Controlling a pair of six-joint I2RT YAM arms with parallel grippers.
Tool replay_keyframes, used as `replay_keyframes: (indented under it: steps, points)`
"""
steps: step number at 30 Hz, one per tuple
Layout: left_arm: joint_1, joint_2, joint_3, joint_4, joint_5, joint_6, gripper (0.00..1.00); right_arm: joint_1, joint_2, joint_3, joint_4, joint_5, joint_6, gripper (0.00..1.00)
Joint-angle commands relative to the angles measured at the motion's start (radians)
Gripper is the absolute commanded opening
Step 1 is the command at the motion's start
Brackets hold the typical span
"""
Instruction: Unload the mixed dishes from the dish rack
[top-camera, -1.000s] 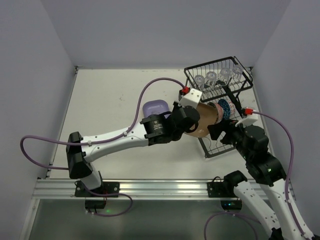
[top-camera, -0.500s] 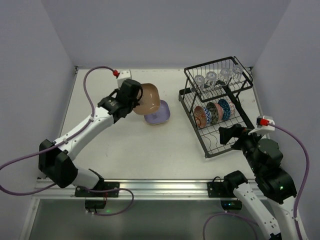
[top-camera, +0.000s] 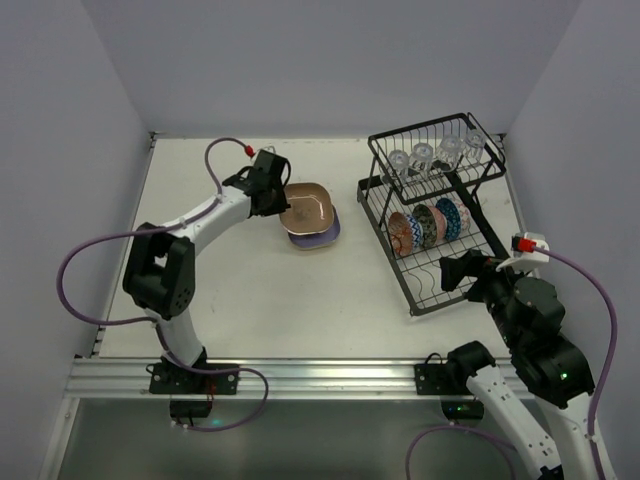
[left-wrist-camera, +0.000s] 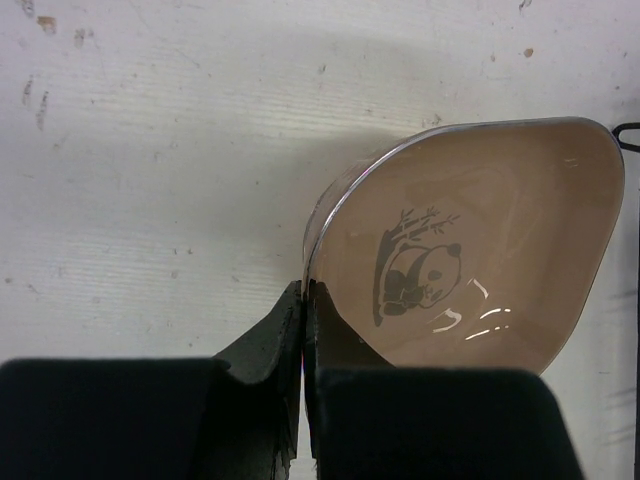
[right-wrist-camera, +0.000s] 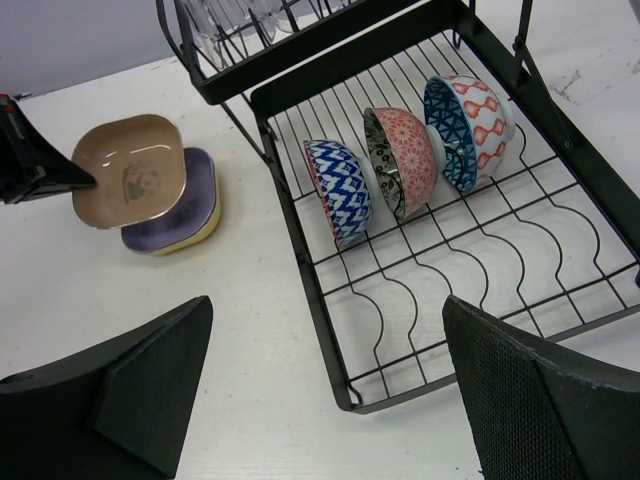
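Observation:
My left gripper (top-camera: 279, 197) (left-wrist-camera: 303, 294) is shut on the left rim of a tan-brown plate (top-camera: 307, 207) (left-wrist-camera: 480, 250) with a panda print. It holds that plate just over a lavender plate (top-camera: 330, 233) (right-wrist-camera: 195, 185), which lies on the table. The dish rack (top-camera: 432, 292) (right-wrist-camera: 310, 262) stands at the right. Three patterned bowls (top-camera: 425, 224) (right-wrist-camera: 405, 160) stand on edge in its lower tray. Several clear glass cups (top-camera: 423, 155) sit in its upper basket. My right gripper (top-camera: 453, 272) (right-wrist-camera: 327, 300) is open and empty above the rack's near side.
Purple cables (top-camera: 95, 250) loop from both arms. Grey walls close in the table on the left, back and right. An aluminium rail (top-camera: 300, 375) runs along the near edge.
My left arm has carried the tan-brown plate from the rack leftward and lowered it over the lavender plate. My right gripper has opened wide and drawn back from the rack.

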Motion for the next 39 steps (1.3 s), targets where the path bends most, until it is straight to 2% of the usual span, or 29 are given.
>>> replay_keyframes:
  steps: [1, 6, 10, 12, 13, 15, 16, 19, 24, 26, 30, 34, 39]
  points:
    - [0.004, 0.010, 0.048, 0.068, 0.060, -0.030, 0.00, 0.000, -0.003, 0.029, 0.007, 0.017, -0.018, 0.99]
    - [0.003, 0.049, 0.065, 0.057, 0.069, -0.035, 0.00, 0.000, 0.001, 0.023, 0.015, 0.008, -0.023, 0.99]
    - [-0.005, 0.047, 0.046, 0.057, 0.080, -0.044, 0.09, 0.000, 0.012, 0.006, 0.024, 0.017, -0.023, 0.99]
    - [-0.009, 0.043, 0.042, 0.053, 0.081, -0.039, 0.21, 0.000, 0.023, 0.004, 0.019, 0.035, -0.021, 0.99]
    - [-0.011, 0.032, 0.039, 0.054, 0.084, -0.038, 0.32, 0.000, 0.033, 0.004, 0.016, 0.037, -0.020, 0.99]
    - [-0.016, 0.015, 0.032, 0.054, 0.086, -0.032, 0.46, 0.000, 0.042, 0.003, 0.016, 0.035, -0.021, 0.99]
    - [-0.017, -0.009, 0.029, 0.052, 0.086, -0.030, 0.66, 0.000, 0.050, 0.006, 0.016, 0.034, -0.020, 0.99]
    - [-0.019, -0.063, 0.043, 0.023, 0.060, -0.016, 0.89, 0.002, 0.062, 0.006, 0.021, 0.028, -0.017, 0.99]
    - [-0.023, -0.221, 0.055, -0.062, -0.017, 0.017, 0.95, 0.000, 0.101, -0.016, 0.047, 0.031, -0.009, 0.99]
    - [-0.032, -0.357, 0.002, -0.066, -0.041, 0.028, 1.00, 0.000, 0.131, -0.022, 0.059, 0.011, -0.021, 0.99]
    - [-0.063, -0.633, -0.110, -0.101, -0.121, 0.039, 1.00, 0.002, 0.170, -0.029, 0.100, 0.023, -0.046, 0.99]
    - [-0.066, -0.770, -0.168, -0.181, -0.131, 0.088, 1.00, 0.002, 0.188, -0.052, 0.147, 0.092, -0.060, 0.99]
    - [-0.066, -0.908, -0.274, -0.254, -0.108, 0.220, 1.00, 0.002, 0.208, -0.063, 0.211, 0.181, -0.049, 0.99]
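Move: The brown dish is already pinched by its left rim in the left hand. Its goal, the purple dish stacked on the yellow one, lies some 6 cm right, 3 cm back and 5 cm below; the blue zigzag bowl is about 25 cm right and 6 cm back. From the open right hand, the red-patterned bowl is roughly 20 cm ahead, 5 cm right and 19 cm below, with the pink bowl 5 cm left of it and 2 cm nearer. The left fingers lower the pinched brown dish onto the purple one, easing down and about 2 cm right, then open wide and let go of its rim. That hand climbs over 20 cm, drawing back and then left, its wrist tipping up some 30 degrees. Late on, the open right hand moves about 4 cm forward and as much down towards the bowls, touching nothing. ##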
